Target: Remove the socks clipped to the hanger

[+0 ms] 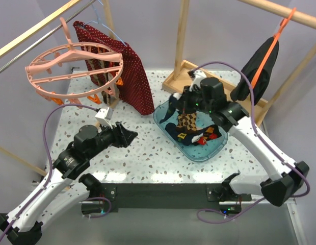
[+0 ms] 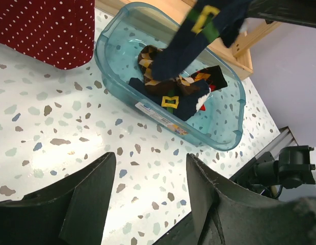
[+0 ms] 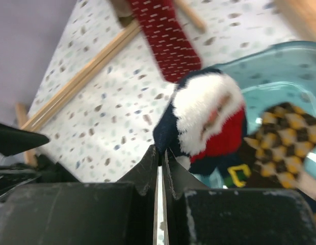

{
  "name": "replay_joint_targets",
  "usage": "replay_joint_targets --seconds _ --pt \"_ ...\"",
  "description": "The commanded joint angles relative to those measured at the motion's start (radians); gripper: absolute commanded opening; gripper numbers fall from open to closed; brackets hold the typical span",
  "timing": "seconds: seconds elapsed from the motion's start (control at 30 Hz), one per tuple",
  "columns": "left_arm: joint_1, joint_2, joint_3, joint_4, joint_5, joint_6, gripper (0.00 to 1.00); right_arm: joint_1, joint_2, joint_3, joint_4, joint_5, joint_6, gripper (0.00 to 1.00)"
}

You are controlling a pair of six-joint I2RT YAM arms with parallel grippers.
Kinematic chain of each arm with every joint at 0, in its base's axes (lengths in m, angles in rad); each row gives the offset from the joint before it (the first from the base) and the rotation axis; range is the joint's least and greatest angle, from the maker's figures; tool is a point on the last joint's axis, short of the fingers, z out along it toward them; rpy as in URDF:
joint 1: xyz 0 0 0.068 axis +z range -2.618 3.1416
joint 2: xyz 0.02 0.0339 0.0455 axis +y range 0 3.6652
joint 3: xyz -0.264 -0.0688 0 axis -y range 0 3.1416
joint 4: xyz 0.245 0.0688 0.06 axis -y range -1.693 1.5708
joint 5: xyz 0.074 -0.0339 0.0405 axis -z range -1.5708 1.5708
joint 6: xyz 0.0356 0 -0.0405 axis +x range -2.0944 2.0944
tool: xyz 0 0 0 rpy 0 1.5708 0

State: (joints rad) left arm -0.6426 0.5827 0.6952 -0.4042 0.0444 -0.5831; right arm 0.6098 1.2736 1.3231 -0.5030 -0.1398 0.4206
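The pink ring hanger (image 1: 71, 64) hangs from the rail at the back left, orange clips dangling under its near rim. A teal tub (image 1: 219, 148) right of centre holds several socks (image 1: 191, 127), brown argyle and navy. My right gripper (image 3: 161, 150) is shut on the edge of a navy sock (image 3: 209, 120) with a white fluffy patch and red. That sock (image 2: 199, 35) dangles over the tub's far left end (image 2: 112, 66). My left gripper (image 2: 150, 168) hovers open over bare table, left of the tub, nothing between its fingers.
A large red white-dotted cloth (image 1: 135, 84) hangs just behind the ring hanger. A black garment (image 1: 260, 61) on an orange hanger hangs at the back right. A wooden frame base (image 1: 178, 76) lies behind the tub, with upright posts and sloping rails on both sides.
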Motion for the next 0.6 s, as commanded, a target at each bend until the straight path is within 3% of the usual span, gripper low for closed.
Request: replay_joint_targets --seconds 0.0,0.2,0.23,0.3,0.37,0.5,0.57 --pt "0.0 -0.001 0.029 0.048 -0.015 0.012 0.62 -0.079 -0.106 -0.028 -0.109 0.155 -0.025 0.0" --pt "0.0 -0.007 0.043 0.031 -0.018 0.032 0.62 -0.206 -0.143 -0.114 -0.169 0.201 -0.013 0.01" --pt "0.001 -0.015 0.046 0.024 -0.02 0.034 0.62 -0.212 -0.134 -0.123 -0.177 0.201 -0.016 0.15" --pt "0.0 -0.026 0.046 0.019 -0.021 0.039 0.62 -0.212 -0.103 -0.136 -0.187 0.186 -0.019 0.31" --pt "0.001 -0.038 0.047 0.001 -0.034 0.043 0.61 -0.213 -0.08 -0.133 -0.192 0.163 -0.034 0.41" --pt "0.0 -0.076 0.047 -0.03 -0.074 0.046 0.62 -0.214 -0.025 -0.091 -0.187 0.143 -0.071 0.7" --pt "0.001 -0.104 0.046 -0.045 -0.095 0.045 0.62 -0.211 -0.007 -0.059 -0.171 0.08 -0.083 0.76"
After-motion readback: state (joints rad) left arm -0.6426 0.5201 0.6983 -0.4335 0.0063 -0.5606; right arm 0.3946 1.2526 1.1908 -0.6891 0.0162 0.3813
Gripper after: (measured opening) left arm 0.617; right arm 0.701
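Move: The right hand has the navy sock in its shut fingers, above the blue basin's left side. The sock pile it is bound for lies about 9 cm to the right, 3 cm ahead and some 26 cm below; the red-and-black sock at its right edge is about 16 cm right and 3 cm ahead. Beyond, the wooden tray is roughly 25 cm ahead and 18 cm right. From the empty left hand the pile is about 14 cm ahead and 29 cm right. Swinging fast to the right, the right hand carries the held navy sock about 11 cm across the basin, then sinks some 9 cm towards the sock pile. Its wrist turns clockwise by nearly 20 degrees and tips the fingers further down, and the fingers spread wide from the end of the swing on, letting go of the sock. ##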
